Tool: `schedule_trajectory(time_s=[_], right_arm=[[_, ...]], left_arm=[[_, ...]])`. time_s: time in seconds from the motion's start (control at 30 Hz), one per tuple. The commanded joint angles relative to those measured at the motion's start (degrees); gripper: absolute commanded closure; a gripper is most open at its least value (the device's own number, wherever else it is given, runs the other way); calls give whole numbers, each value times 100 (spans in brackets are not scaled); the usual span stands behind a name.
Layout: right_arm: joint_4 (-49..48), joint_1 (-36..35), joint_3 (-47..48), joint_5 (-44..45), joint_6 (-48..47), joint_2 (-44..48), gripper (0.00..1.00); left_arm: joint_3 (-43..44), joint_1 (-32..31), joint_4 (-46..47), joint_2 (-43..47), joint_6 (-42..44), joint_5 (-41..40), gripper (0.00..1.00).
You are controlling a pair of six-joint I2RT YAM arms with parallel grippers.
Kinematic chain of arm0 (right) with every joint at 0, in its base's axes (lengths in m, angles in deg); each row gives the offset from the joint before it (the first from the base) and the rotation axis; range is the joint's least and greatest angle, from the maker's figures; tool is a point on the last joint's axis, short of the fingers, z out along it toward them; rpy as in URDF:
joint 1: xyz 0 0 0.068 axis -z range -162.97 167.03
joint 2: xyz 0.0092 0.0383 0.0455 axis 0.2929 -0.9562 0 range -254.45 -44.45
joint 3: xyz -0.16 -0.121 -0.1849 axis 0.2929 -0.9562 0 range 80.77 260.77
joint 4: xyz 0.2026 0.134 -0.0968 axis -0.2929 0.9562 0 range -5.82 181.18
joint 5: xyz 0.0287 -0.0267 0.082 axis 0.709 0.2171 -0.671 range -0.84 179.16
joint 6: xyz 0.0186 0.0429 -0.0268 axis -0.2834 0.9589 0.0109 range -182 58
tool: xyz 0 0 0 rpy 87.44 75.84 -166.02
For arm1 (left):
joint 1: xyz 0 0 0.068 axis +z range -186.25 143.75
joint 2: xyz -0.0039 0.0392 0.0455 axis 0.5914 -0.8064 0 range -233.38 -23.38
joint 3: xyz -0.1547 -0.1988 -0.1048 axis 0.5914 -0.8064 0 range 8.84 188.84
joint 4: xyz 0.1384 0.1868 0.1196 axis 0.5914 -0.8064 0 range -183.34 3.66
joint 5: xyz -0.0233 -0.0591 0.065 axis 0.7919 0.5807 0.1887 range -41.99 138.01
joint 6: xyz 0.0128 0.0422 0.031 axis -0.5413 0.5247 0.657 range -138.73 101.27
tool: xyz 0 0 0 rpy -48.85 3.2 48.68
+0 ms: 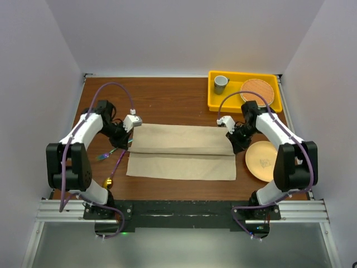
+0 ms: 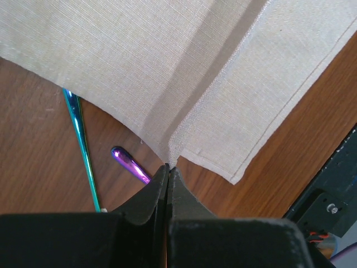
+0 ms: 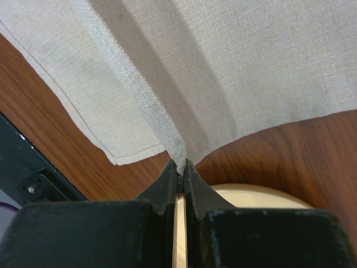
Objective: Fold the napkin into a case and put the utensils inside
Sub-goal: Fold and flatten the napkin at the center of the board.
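Note:
The beige napkin lies spread across the table's middle, with a fold ridge running left to right along it. My left gripper is shut on the left end of that ridge, and the cloth rises from the fingertips. My right gripper is shut on the ridge's right end, where the napkin fans away. The utensils lie left of the napkin: a teal-rainbow handle, a purple handle and the spoon's gold bowl.
A peach plate sits right of the napkin, just to the right of my right gripper. At the back right, a yellow tray holds a grey cup and a round orange disc. A black rail lines the near edge.

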Motion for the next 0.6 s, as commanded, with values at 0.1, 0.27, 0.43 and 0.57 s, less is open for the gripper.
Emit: schedule_trajectory(time_s=[0.1, 0.27, 0.43, 0.57], right_arm=[[2, -127, -569, 188, -154, 219, 100], [-490, -444, -859, 390, 22, 52, 100], [-605, -470, -842, 487, 57, -115, 100], [-526, -462, -754, 522, -4, -115, 100]], left_arm=[[-248, -7, -615, 544, 490, -10, 100], [-723, -358, -432, 650, 263, -1, 100], [-1119, -623, -19, 580, -80, -263, 100], [-1225, -631, 228, 544, -168, -475, 100]])
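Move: The left hand still pinches the left end of the napkin's upper flap; the napkin's near-left corner lies some 11 cm back of that hand, level sideways and 3 cm below. The fork's middle is about 6 cm to its left and nearly level, the spoon's the same to the left but 7 cm back. The right hand holds the flap's other end, with the near-right corner about 12 cm straight back and 4 cm down; the plate's middle is some 11 cm to its right and 4 cm back. Back towards the base go both hands, fingers staying shut on the flap's corners, drawing its edge over the lower layer towards the napkin's near edge. The left rises about a centimetre, then sweeps back some 7 cm while sinking, tipping slightly; the right goes back about 4 cm, then mainly sinks, ending 4 cm lower. ##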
